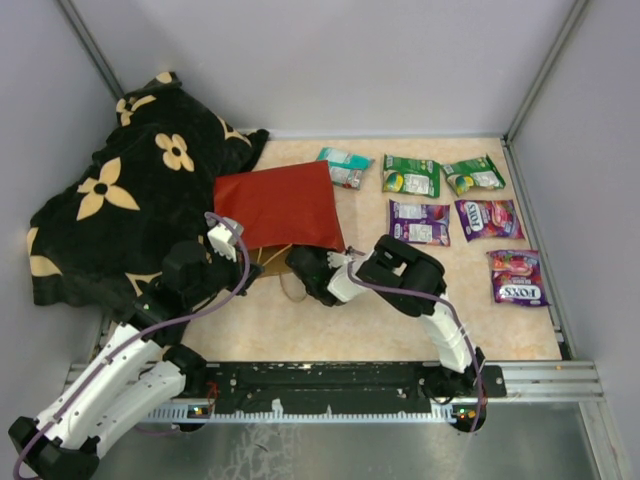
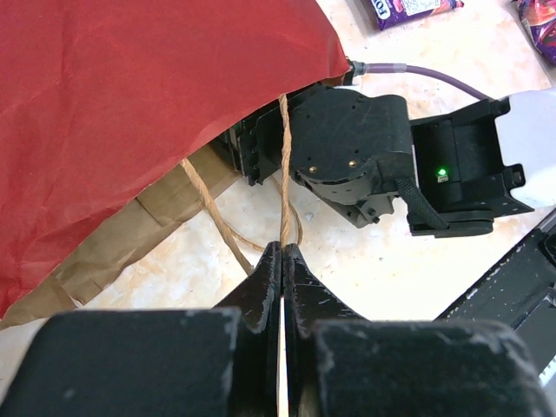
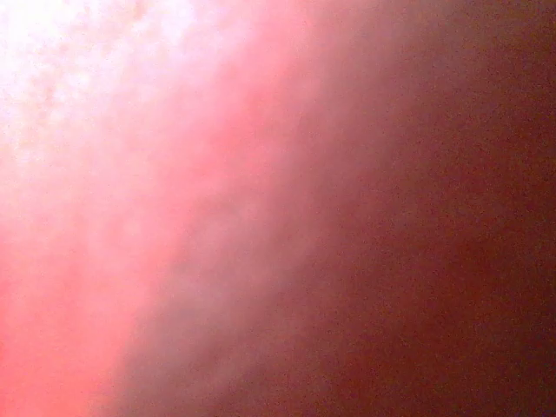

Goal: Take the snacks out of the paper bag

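The red paper bag (image 1: 278, 205) lies flat, its brown-lined mouth toward the arms. My left gripper (image 2: 283, 252) is shut on one of its thin cord handles (image 2: 283, 174), just in front of the mouth. The right arm's wrist (image 1: 325, 272) reaches into the mouth. Its fingers are hidden inside, and the right wrist view is only a red blur. Out on the table lie snacks: a teal packet (image 1: 344, 166), two green ones (image 1: 411, 175) (image 1: 474, 175), two purple ones (image 1: 419, 221) (image 1: 489, 218) and a pink-red one (image 1: 517, 275).
A black blanket (image 1: 130, 200) with cream flowers is heaped at the back left, touching the bag. Grey walls close in the table on three sides. The arms' metal rail (image 1: 340, 380) runs along the near edge.
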### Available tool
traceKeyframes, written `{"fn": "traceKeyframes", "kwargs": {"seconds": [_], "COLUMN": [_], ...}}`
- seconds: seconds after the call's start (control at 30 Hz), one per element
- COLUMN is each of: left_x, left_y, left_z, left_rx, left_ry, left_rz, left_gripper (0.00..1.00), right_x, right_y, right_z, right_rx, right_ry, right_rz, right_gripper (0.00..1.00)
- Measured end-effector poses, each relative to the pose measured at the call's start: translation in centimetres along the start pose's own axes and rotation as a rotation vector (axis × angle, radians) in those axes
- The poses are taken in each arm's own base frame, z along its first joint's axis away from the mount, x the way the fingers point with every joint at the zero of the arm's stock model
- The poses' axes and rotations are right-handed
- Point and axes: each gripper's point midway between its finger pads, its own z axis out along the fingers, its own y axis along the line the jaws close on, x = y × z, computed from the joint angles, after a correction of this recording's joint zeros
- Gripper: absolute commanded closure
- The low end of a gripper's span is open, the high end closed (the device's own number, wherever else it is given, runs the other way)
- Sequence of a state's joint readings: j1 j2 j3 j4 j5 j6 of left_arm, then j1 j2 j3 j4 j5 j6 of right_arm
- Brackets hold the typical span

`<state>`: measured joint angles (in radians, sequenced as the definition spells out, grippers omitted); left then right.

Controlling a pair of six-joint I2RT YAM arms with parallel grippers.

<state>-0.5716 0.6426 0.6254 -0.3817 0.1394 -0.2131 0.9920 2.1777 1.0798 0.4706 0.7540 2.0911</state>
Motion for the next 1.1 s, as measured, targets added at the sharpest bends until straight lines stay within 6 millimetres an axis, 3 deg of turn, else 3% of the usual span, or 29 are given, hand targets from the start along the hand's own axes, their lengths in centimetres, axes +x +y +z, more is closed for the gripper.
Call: {"fn": "traceKeyframes", "kwargs": {"seconds": [0.23, 0.6, 0.77, 0.93, 1.1], "left_x": [0.1, 0.1, 0.1, 0.2, 0.3], "left_y": [0.0, 0.0, 0.0, 0.1, 0.1], "left_z": [0.0, 0.0, 0.0, 0.0, 0.0], "left_rx": [-0.001, -0.001, -0.002, -0.003, -0.003], "left_ry": [0.003, 0.004, 0.005, 0.008, 0.011], "left_rz": [0.000, -0.001, -0.001, -0.001, -0.002], "left_gripper": [1.00, 1.00, 1.00, 1.00, 1.00], "right_x": [-0.8, 2.6, 3.8, 3.0, -1.0], "right_y": [-0.7, -3.9, -6.3, -7.5, -8.5], "right_z": [-2.0, -9.0, -12.4, -15.9, -17.8], "right_rx": [-0.003, 0.073, 0.140, 0.103, 0.103], "right_ry": [0.079, 0.454, 0.676, 0.818, 0.788], "right_rz": [-0.083, -0.445, -0.685, -0.986, -1.381], "right_gripper": [1.00, 1.00, 1.00, 1.00, 1.00]}}
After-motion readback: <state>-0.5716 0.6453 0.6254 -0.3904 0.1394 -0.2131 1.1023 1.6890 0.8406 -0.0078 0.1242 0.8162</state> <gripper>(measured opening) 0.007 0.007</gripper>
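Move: The right hand is inside the paper bag, already shut on the hidden orange snack; the open table it is drawn to lies about 19 cm straight back. The bag's middle is some 3 cm ahead, 5 cm left and 4 cm above; the teal snack 14 cm ahead, 10 cm right, the near purple snack level, 28 cm right. From the left hand, holding the handle, that open spot is about 3 cm back, 10 cm right and 18 cm down. Still pinching the orange snack's wrapper, the right hand drags it low over the table, back out through the bag's mouth, roughly 20 cm with hardly any change in height, veering some 5 cm right at the end. On the way it swings counter-clockwise by about 75 degrees and rolls left side down. The left hand stays put, fingers shut on the bag's handle. ##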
